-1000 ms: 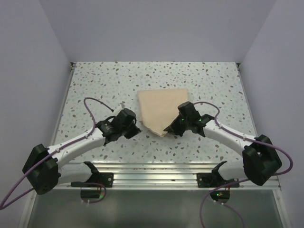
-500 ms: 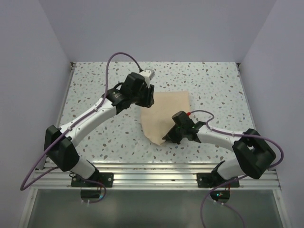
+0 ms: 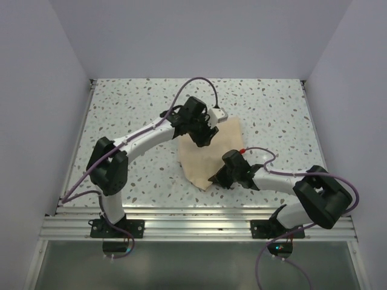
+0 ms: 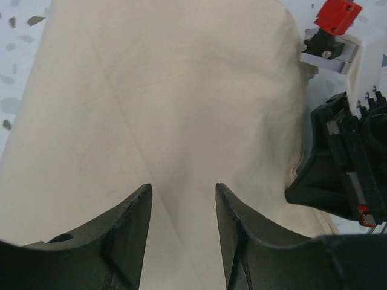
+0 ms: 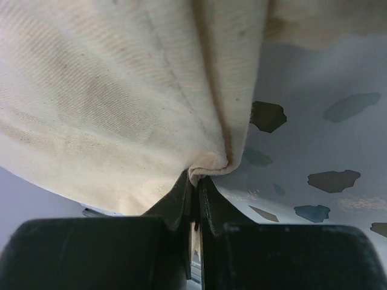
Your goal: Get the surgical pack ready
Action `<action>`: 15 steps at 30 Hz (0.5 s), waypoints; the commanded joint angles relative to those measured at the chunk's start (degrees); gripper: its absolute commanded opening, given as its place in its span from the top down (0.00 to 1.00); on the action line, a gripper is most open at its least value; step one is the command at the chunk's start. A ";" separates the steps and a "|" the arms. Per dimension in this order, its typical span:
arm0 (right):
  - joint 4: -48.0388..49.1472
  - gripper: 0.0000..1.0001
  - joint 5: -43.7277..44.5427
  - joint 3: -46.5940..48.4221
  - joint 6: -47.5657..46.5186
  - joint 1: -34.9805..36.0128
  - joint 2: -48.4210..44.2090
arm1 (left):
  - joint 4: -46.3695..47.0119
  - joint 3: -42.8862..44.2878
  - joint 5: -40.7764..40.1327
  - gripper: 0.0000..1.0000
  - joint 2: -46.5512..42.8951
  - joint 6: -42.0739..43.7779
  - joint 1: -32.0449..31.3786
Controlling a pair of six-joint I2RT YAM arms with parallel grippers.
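The surgical pack shows as a folded beige cloth [image 3: 208, 154] lying mid-table, its near corner pointing toward the arms. My left gripper [image 3: 204, 136] hovers over the cloth's far part, open, with only bare cloth [image 4: 169, 109] between its fingers [image 4: 136, 223]. At the cloth's near right edge my right gripper [image 3: 219, 177] is shut on a pinched fold of cloth [image 5: 208, 163]. The right arm's black wrist [image 4: 351, 163] shows at the right of the left wrist view. No tray, instruments or gauze are in view.
The speckled tabletop [image 3: 121, 121] runs to white walls at the back and sides. A metal rail [image 3: 193, 217] with the arm bases lines the near edge. Purple cables [image 3: 199, 84] loop above both arms.
The left arm swung from the cloth's near left corner up and over to its far part, and its gripper opened. The right gripper slid down toward the cloth's near edge, still shut.
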 commanded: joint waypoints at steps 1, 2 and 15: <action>-0.09 1.00 1.25 -1.17 0.21 0.76 0.86 | -3.29 5.27 4.61 0.50 3.43 9.37 -3.56; -0.17 1.00 1.34 -1.17 0.21 0.76 0.77 | -2.69 5.10 5.49 0.50 3.52 9.38 -3.82; 0.88 1.00 0.99 -2.49 0.12 0.76 0.07 | -1.89 1.85 0.32 0.48 7.12 9.29 -8.31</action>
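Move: Below and behind the left hand is the wrap's near edge, pinched in the right gripper: some 12 cm back, 6 cm to the right and 12 cm lower. The wrap itself spreads under the left hand, about 13 cm down. Its left edge is roughly 9 cm to the left and level with the hand, and its far right corner about 21 cm ahead and 22 cm to the right. For the right hand, that pinched edge is right between its fingertips. Closing in on the right gripper from above, the left hand slants about 5 cm back towards the base and 4 cm to the right while sinking some 3.5 cm over the wrap, quick at first, then easing off. Its wrist turns roughly 15 degrees clockwise and the fingers stay half open, touching nothing. The right hand stays put low at the near edge, keeping its pinch on the wrap. ##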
